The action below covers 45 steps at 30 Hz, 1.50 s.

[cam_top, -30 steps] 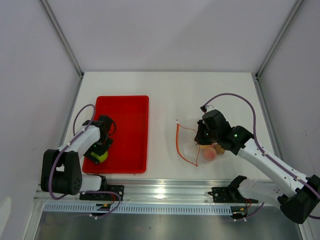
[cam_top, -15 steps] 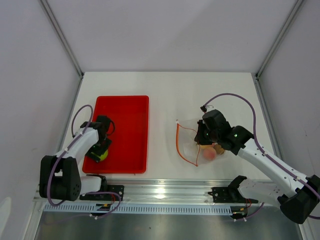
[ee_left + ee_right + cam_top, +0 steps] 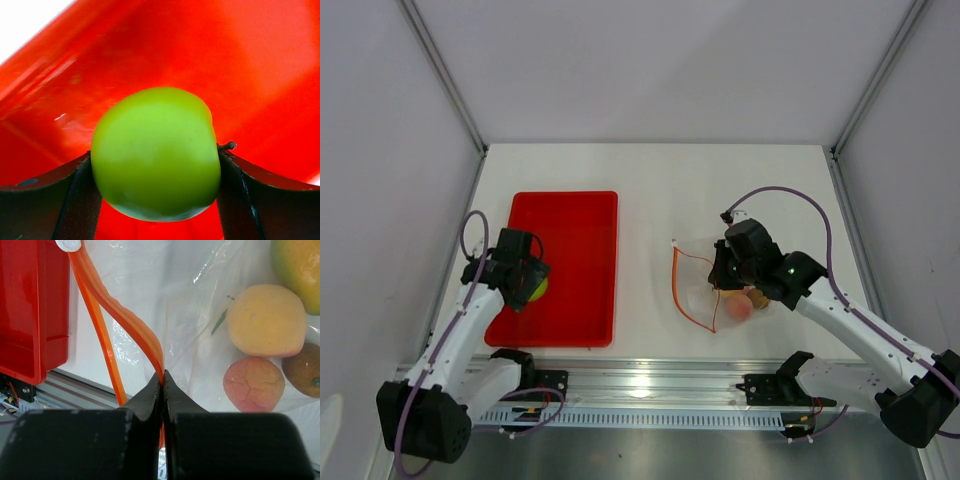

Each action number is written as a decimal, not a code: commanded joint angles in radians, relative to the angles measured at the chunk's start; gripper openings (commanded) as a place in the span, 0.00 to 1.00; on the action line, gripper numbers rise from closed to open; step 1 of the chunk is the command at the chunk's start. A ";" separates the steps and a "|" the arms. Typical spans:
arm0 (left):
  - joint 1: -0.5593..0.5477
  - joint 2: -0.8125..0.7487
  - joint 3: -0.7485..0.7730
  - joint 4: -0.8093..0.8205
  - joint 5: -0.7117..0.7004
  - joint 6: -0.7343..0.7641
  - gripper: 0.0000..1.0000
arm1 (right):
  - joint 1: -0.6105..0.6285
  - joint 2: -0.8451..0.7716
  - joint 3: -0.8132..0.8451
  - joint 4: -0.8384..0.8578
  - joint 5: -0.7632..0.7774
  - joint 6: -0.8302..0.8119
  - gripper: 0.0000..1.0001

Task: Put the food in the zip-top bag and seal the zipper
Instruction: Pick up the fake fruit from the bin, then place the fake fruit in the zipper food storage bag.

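Note:
My left gripper (image 3: 525,285) is shut on the green apple (image 3: 156,152), which it holds a little above the red tray's left side; the apple also shows in the top view (image 3: 534,288). My right gripper (image 3: 163,377) is shut on the orange-red zipper (image 3: 131,322), holding the upper lip of the clear zip-top bag (image 3: 705,290) up so the mouth gapes toward the left. Inside the bag lie a peach-pink fruit (image 3: 253,384), a yellow-orange fruit (image 3: 266,320), a small brown fruit (image 3: 302,369) and part of a yellow-green fruit (image 3: 298,260).
The red tray (image 3: 570,265) lies at the left of the white table, its corner in the right wrist view (image 3: 30,310). An aluminium rail (image 3: 650,385) runs along the near edge. Grey walls close in both sides.
My left gripper has lifted the green apple off the tray floor and drawn it slightly up and away from the near edge. The right arm and the bag have not moved.

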 commanded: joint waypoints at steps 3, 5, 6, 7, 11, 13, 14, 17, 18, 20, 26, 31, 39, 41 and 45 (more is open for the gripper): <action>-0.031 -0.119 0.055 0.123 0.105 0.157 0.00 | 0.000 -0.007 0.006 0.022 -0.008 0.008 0.00; -0.042 -0.148 0.055 0.184 0.161 0.202 0.01 | 0.002 -0.007 0.006 0.020 -0.008 0.009 0.00; -0.045 -0.179 0.048 0.209 0.186 0.247 0.01 | 0.002 -0.009 0.006 0.020 -0.008 0.011 0.00; -0.048 -0.197 0.026 0.273 0.218 0.275 0.00 | 0.002 -0.007 0.008 0.022 -0.007 0.011 0.00; -0.054 -0.283 -0.044 0.489 0.486 0.406 0.01 | 0.005 -0.006 0.006 0.026 -0.008 0.017 0.00; -0.062 -0.322 -0.070 0.549 0.585 0.423 0.01 | 0.011 -0.006 0.006 0.026 -0.008 0.020 0.00; -0.070 -0.328 -0.089 0.585 0.623 0.427 0.00 | 0.011 -0.003 0.006 0.026 -0.008 0.020 0.00; -0.088 -0.322 -0.121 0.752 0.798 0.435 0.00 | 0.016 -0.001 0.006 0.026 -0.008 0.021 0.00; -0.096 -0.317 -0.144 0.843 0.839 0.433 0.00 | 0.017 0.002 0.008 0.028 -0.008 0.023 0.00; -0.140 -0.303 -0.158 0.921 0.916 0.423 0.01 | 0.019 0.003 0.009 0.028 -0.005 0.023 0.00; -0.345 -0.224 -0.134 1.027 0.893 0.469 0.01 | 0.025 0.007 0.011 0.031 -0.002 0.028 0.00; -0.442 -0.103 -0.111 1.094 0.899 0.450 0.01 | 0.030 0.013 0.020 0.026 0.002 0.026 0.00; -0.611 0.063 -0.054 1.198 0.901 0.429 0.01 | 0.030 0.014 0.029 0.017 0.010 0.024 0.00; -0.654 0.121 -0.043 1.208 0.895 0.421 0.00 | 0.031 0.014 0.034 0.017 0.009 0.024 0.00; -0.695 0.215 -0.014 1.216 0.869 0.395 0.01 | 0.033 0.005 0.042 0.006 0.013 0.024 0.00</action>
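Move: Some 37 cm to the right of the left hand, about level with it in reach and height, is the bag's open mouth, where the green apple already in these fingers is taken. On the way the bin's right rim stands about 18 cm right, its middle 6 cm farther out and 5 cm lower; the peach in the bag is roughly 47 cm right, level in reach, 7 cm lower. From the right hand the mouth is about 5 cm left, 1 cm back, 8 cm below. Sweeping some 32 cm right, the left hand carries the still-pinched green apple up out of the bin, over its right rim and towards the bag mouth, rising about 15 cm, then easing down slightly. It reaches forward a little, then draws back about 9 cm while swinging clockwise from nearly straight down until the fingers point right, slightly downward. The right fingers keep the bag's lip pinched, nearly still. ##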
